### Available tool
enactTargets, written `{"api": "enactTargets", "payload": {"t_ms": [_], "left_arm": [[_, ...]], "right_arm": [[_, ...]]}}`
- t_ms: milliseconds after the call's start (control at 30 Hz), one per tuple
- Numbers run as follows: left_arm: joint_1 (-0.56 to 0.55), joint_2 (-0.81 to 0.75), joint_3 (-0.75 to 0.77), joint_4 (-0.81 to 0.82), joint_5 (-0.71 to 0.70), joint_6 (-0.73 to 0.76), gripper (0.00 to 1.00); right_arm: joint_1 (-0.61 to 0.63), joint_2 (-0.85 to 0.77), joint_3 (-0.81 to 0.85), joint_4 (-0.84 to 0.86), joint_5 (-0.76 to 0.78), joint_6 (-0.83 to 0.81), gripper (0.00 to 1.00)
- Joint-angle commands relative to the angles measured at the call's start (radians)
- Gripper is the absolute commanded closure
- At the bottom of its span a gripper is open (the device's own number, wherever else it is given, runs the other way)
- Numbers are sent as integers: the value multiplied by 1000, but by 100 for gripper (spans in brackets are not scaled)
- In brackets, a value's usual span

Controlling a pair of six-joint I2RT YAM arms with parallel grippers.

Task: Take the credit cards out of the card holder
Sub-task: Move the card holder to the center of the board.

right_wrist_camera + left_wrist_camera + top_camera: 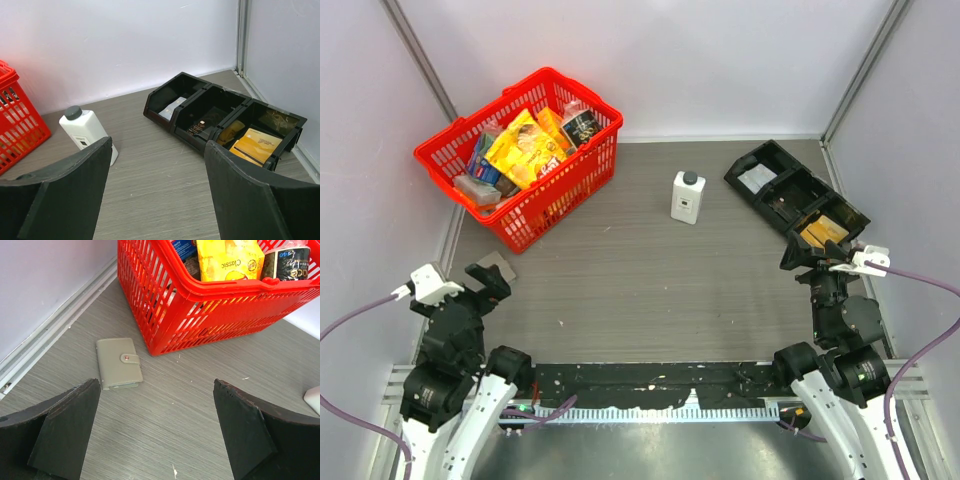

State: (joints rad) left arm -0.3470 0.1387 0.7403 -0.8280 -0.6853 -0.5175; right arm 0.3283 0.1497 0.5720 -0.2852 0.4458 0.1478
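Observation:
The card holder (118,363) is a small taupe wallet, lying flat and snapped shut on the table beside the red basket. In the top view my left arm partly covers the card holder (500,265). The credit cards are hidden inside it. My left gripper (156,407) is open above the bare table just short of the holder, with nothing between its fingers. It shows at the near left in the top view (488,282). My right gripper (157,167) is also open and empty, far off at the right side (810,258).
A red basket (225,290) full of packets stands just behind the holder, at the back left (582,158). A white bottle (687,196) stands mid-table. A long black tray (210,97) with compartments lies at the back right. The left wall's rail (45,335) runs close by.

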Motion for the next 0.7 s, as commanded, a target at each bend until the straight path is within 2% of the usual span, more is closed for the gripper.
{"api": "enactTargets", "payload": {"t_ms": [0,233,433,667], "left_arm": [[-3,-13,1,23,-22,-22,0],[-1,74,10,12,-22,-110,0],[-3,320,1,32,82,-219,0],[23,531,-24,53,87,-380,0]], "right_arm": [[3,5,20,27,24,-14,21],[3,-24,9,27,22,-11,21],[3,-15,6,32,21,-17,21],[3,16,8,29,-10,-16,21]]}}
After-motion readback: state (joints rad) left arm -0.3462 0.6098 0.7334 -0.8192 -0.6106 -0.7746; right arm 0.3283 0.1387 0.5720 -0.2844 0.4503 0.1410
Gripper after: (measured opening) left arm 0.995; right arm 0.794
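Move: The card holder lies flat on the board about 12 cm ahead of the left hand, some 8 cm to its left and 23 cm below. The red basket stands just beyond and right of the holder, its middle roughly 33 cm ahead of the hand, 2 cm to the right and 14 cm below. The white bottle is about 27 cm ahead, 38 cm right and 15 cm lower. From the right hand, the holder is some 65 cm left, 7 cm ahead and 28 cm below. Down, forward and to the right the left hand swings after a short wait, gathering speed: it sinks about 7 cm and reaches about 5 cm out over the board, bringing it nearer the card holder overall though drifting farther to its right. The wrist tips some 20 degrees downward while the fingers stay wide open, touching nothing. ##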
